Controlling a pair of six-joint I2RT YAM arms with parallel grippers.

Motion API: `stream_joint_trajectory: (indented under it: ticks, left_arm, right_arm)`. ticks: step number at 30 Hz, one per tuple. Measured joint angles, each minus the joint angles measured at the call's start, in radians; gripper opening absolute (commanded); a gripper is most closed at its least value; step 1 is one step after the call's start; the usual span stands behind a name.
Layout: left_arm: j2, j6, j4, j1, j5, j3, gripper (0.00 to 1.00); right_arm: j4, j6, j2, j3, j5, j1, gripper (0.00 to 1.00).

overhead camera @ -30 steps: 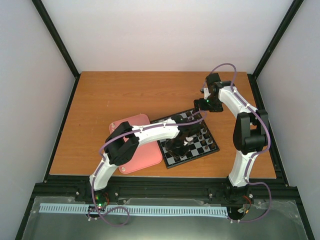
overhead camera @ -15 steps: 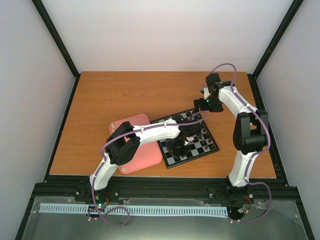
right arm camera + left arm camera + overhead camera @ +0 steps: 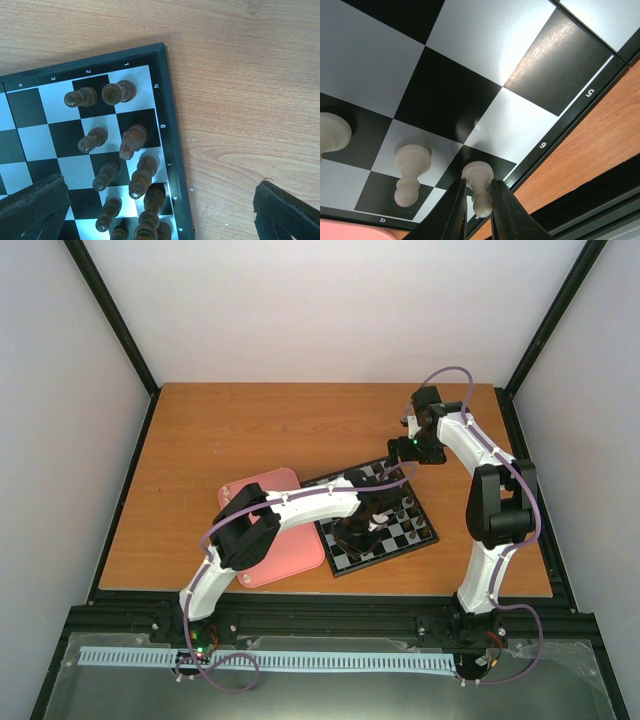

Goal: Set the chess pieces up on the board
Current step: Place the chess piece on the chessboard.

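Note:
A cream chess pawn (image 3: 477, 175) stands upright on a black square at the edge of the board (image 3: 445, 95), near the rim mark 6. My left gripper (image 3: 478, 189) straddles it, jaws only slightly parted, with a thin gap beside the pawn's head. Two more cream chess pieces (image 3: 411, 162) (image 3: 331, 132) stand in the same row. From above, the left gripper (image 3: 352, 533) is low over the board (image 3: 412, 537). My right gripper (image 3: 160, 210) hangs wide open and empty over the board's far corner (image 3: 165, 55).
Several dark brown pieces (image 3: 132, 140) stand in two rows along the board's right side. A pink tray (image 3: 300, 550) lies left of the board, partly under the left arm. Bare wooden tabletop (image 3: 250, 100) surrounds the board.
The left gripper's jaws have eased apart a little around the pawn. Neither arm has visibly moved.

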State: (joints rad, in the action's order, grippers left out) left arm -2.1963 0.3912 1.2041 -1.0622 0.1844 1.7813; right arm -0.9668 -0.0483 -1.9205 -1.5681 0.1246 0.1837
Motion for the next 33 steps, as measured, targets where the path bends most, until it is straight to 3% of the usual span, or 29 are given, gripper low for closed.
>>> stream_joint_trajectory:
  ticks: [12, 22, 27, 33]
  left_arm:
    - [0.008, -0.003, 0.007, 0.000, 0.003, -0.006, 0.20]
    - [0.021, -0.005, 0.012, 0.000, 0.007, -0.006, 0.32]
    - [0.052, -0.008, 0.049, 0.000, 0.009, 0.019, 0.54]
    - [0.117, -0.004, 0.099, 0.000, -0.003, 0.135, 0.97]
  right_arm:
    - [0.000, 0.000, 0.000, 0.000, 0.000, 0.000, 1.00]
    - [0.000, 0.000, 0.000, 0.000, 0.000, 0.000, 1.00]
    - [0.000, 0.000, 0.000, 0.000, 0.000, 0.000, 1.00]
    - [-0.001, 0.000, 0.000, -0.002, -0.002, 0.000, 1.00]
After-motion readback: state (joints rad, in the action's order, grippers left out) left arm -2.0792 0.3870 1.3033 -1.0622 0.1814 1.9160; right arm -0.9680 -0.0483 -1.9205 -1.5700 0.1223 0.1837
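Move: The white pawn being set down already stands on its dark square by the board's near edge, between the left fingertips, its middle only about 1 cm below the hand point. The next white pawn stands some 3 cm farther out and 1 cm left of the hand, another 6 cm out and 2 cm left. The pink tray's middle lies roughly 6 cm ahead, 20 cm left and a bit lower. From the idle right hand the pawn lies about 24 cm back, 16 cm left and 7 cm lower. Keep the left gripper almost still around the pawn's head while the barely parted fingers ease open slowly. Then lift straight up off the pawn, gathering speed to about 8 cm, spreading the fingers nearly wide, drifting slightly right, and letting the fingertips tilt some 10 degrees towards the right. ##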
